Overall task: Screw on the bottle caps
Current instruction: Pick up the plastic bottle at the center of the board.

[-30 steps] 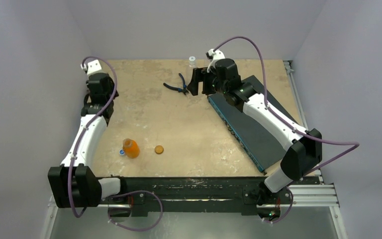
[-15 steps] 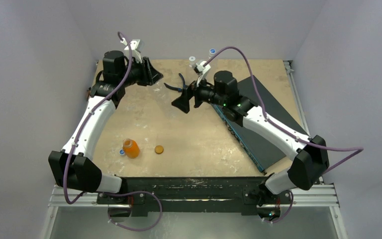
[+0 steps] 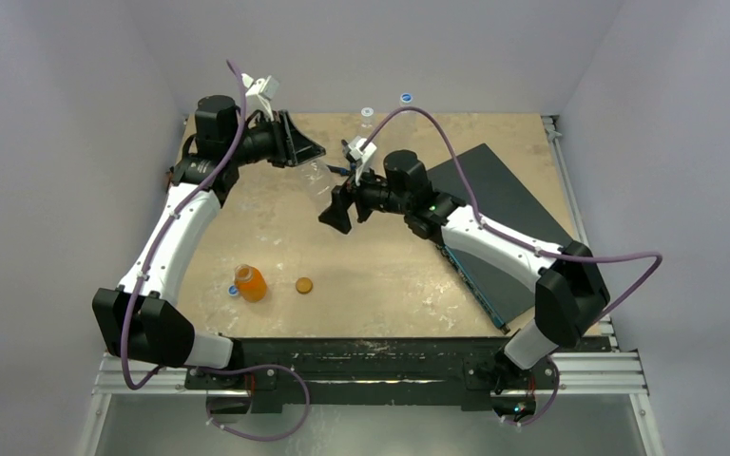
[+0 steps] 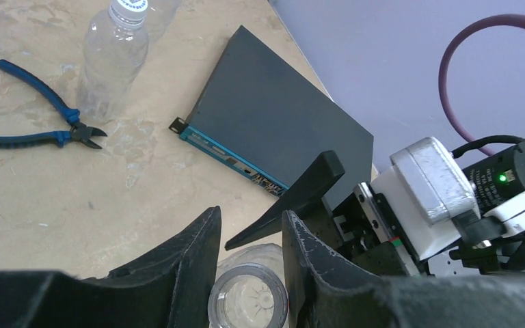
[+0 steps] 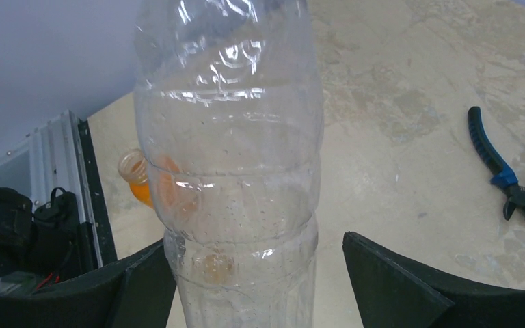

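Observation:
My left gripper (image 3: 306, 150) is shut on the neck of a clear bottle (image 3: 322, 179) and holds it above the table; its uncapped mouth (image 4: 248, 301) shows between the fingers. My right gripper (image 3: 338, 211) is open around the bottle's body (image 5: 229, 164), with the left finger (image 5: 143, 287) beside it and the right finger well apart. The orange bottle (image 3: 251, 283) stands uncapped near the front left, a blue cap (image 3: 233, 291) beside it. The orange-brown cap (image 3: 304, 284) lies to its right. Two capped clear bottles (image 3: 367, 116) (image 3: 405, 99) stand at the back.
Blue-handled pliers (image 4: 41, 116) lie at the back centre, next to a capped clear bottle (image 4: 113, 58). A black board (image 3: 494, 218) with a blue edge lies slantwise on the right under my right arm. Walls close in on three sides.
My left arm swung from the left edge to the back centre and now holds the clear bottle out. My right gripper moved left and nearer, coming around the bottle's body.

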Controlling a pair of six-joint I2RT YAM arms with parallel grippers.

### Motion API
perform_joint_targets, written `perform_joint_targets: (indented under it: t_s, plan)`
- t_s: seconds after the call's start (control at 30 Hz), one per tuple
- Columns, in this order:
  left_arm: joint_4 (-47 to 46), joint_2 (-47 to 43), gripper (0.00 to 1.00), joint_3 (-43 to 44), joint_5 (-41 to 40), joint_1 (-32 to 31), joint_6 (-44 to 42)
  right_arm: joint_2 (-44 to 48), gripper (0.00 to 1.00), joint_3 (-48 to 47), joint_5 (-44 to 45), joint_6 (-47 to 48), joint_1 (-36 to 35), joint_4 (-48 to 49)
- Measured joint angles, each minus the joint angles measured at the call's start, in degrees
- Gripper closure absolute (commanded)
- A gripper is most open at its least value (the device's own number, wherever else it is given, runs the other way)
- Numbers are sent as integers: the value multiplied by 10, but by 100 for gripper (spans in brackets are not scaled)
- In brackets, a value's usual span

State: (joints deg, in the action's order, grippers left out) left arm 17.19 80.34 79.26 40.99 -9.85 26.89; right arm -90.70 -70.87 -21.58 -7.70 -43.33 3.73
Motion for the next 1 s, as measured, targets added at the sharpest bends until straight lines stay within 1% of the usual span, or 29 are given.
perform_joint_targets:
  t_s: [0.23, 0.3, 0.33, 0.4, 0.43, 0.5, 0.53, 0.57, 0.6, 0.67, 0.73, 0.87, 1.0]
  plan:
    - [-7, 0, 99, 0, 3, 0, 13, 6, 31, 48, 4, -1, -1, 24]
    - [-14, -1, 99, 0, 2, 0, 19, 10, 42, 60, -1, -5, -2, 33]
    - [-17, -1, 95, 0, 1, 0, 22, 12, 48, 63, -3, -6, -2, 37]
    - [-25, -2, 70, 0, -1, 0, 28, 17, 57, 67, -7, -19, -2, 47]
    - [-30, -3, 63, 0, -2, -1, 32, 20, 61, 68, -7, -25, -2, 50]
    - [-52, -9, 40, -5, -7, -4, 43, 21, 68, 68, -9, -39, -2, 57]
    - [-67, -13, 22, -11, -8, -5, 46, 21, 72, 65, -14, -49, -2, 58]
    - [-89, -23, 15, -25, -14, -8, 54, 20, 73, 59, -19, -60, -2, 58]
    - [-101, -32, 11, -35, -17, -10, 54, 17, 74, 48, -23, -73, -2, 57]
    - [-127, -54, 8, -61, -31, -21, 64, 8, 74, 19, -30, -98, -1, 58]
    - [-149, -77, 8, -87, -42, -33, 66, -4, 73, -16, -43, -128, -1, 71]
    - [-173, -112, 10, -125, -68, -47, 65, -20, 73, -59, -64, -181, 0, 108]
    - [-215, -156, 13, -178, -116, -48, 74, -32, 72, -66, -82, -237, -1, 145]
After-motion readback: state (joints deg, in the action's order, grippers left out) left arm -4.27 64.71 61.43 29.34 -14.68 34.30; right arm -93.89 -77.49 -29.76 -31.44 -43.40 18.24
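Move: The plastic bottle hangs roughly upright, its neck still in the left hand's fingers; its middle is about 8 cm below that hand, 1 cm back and 2 cm to its right. From the right hand, whose open fingers already straddle the lower body, the middle is about 3 cm up, 1 cm back and 1 cm left. The pliers lie some 13 cm ahead of the right hand, 2 cm right and 22 cm down; the white-capped bottle stands about 16 cm ahead, 6 cm right and 12 cm lower. The right fingers close onto the bottle's lower body as that hand sinks about 3 cm; keeping their grip, they then carry it up some 12 cm and about 4 cm left, rolling its left side up about 20 degrees. The left hand lets go of the neck by opening wide while easing up and back, about 3 cm each, its finger direction tipping slightly upward. ##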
